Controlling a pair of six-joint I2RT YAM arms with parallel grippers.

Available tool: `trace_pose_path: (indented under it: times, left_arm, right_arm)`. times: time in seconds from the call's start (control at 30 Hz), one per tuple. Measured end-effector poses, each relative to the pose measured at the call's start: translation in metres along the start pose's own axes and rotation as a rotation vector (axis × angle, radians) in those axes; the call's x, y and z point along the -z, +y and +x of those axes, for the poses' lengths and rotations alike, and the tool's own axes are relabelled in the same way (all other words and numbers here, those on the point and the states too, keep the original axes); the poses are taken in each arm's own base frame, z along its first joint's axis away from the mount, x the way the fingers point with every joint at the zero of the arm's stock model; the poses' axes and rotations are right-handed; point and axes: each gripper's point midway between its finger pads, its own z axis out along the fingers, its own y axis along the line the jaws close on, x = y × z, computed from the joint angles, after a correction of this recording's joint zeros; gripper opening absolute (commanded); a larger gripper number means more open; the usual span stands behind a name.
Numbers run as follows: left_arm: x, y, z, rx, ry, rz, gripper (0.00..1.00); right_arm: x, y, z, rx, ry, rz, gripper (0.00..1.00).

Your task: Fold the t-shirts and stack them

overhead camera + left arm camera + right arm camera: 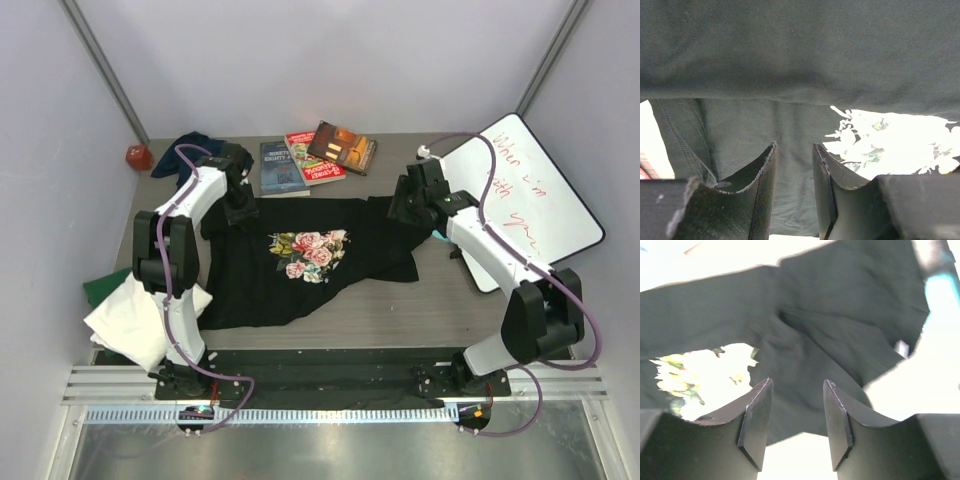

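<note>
A large black t-shirt [300, 285] with a rose print [310, 254] lies spread in the middle of the table. My left gripper [240, 212] hovers over its far left corner. In the left wrist view the left gripper [795, 147] stands open, with black cloth [790, 60] behind the gap and nothing between the fingers. My right gripper [405, 212] is at the shirt's far right corner. The right wrist view shows this gripper [797, 382] open above rumpled black cloth [840, 315]. A navy shirt [190, 148] lies at the back left. Folded white [135, 320] and green [103, 287] shirts sit at the near left.
Three books [315, 160] lie at the back edge just beyond the black shirt. A whiteboard [530, 195] leans at the right, with a teal scrap [438, 236] beside the right arm. A red object [138, 156] sits in the back left corner.
</note>
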Motion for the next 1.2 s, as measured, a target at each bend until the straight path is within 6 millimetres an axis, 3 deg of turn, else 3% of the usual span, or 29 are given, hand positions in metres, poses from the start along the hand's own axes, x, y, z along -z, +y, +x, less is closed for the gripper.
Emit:
trace_pose_path:
  times: [0.1, 0.33, 0.47, 0.7, 0.9, 1.2]
  left_arm:
    - [0.0, 0.0, 0.0, 0.0, 0.001, 0.0, 0.35]
    - [0.0, -0.001, 0.001, -0.004, 0.002, 0.0, 0.35]
    - [0.0, -0.001, 0.001, -0.005, 0.002, -0.001, 0.35]
    - [0.0, -0.001, 0.002, -0.005, 0.003, 0.0, 0.35]
    - [0.0, -0.001, 0.002, -0.005, 0.003, -0.001, 0.35]
    - [0.0, -0.001, 0.002, -0.005, 0.006, -0.002, 0.35]
  right_arm:
    - [0.005, -0.019, 0.016, 0.011, 0.031, 0.064, 0.51]
    - [-0.024, -0.06, 0.081, 0.044, 0.246, 0.219, 0.51]
    - [-0.027, -0.08, 0.107, 0.038, 0.324, 0.273, 0.52]
    - [-0.02, -0.095, 0.108, 0.002, 0.315, 0.319, 0.53]
    - [-0.014, -0.116, 0.126, -0.026, 0.362, 0.356, 0.53]
    - [-0.015, -0.112, 0.148, -0.044, 0.423, 0.302, 0.49]
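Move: The near right corner of the black t-shirt lies about 11 cm back, 6 cm to the right and some 15 cm below the right gripper. At that same table level, the flower print's middle is roughly 5 cm back and 18 cm left of this gripper, and the whiteboard's middle some 6 cm ahead and 27 cm right. From the left gripper, the same corner is about 13 cm back, 37 cm right and 6 cm lower. Bring the right gripper down about 14 cm while drawing it back some 11 cm and a little to the right, from over the t-shirt's far right part to its near right corner. Tip the slanting fingers about 30 degrees towards straight down and keep them half open, ending with the corner between the fingertips, not yet pinched. ##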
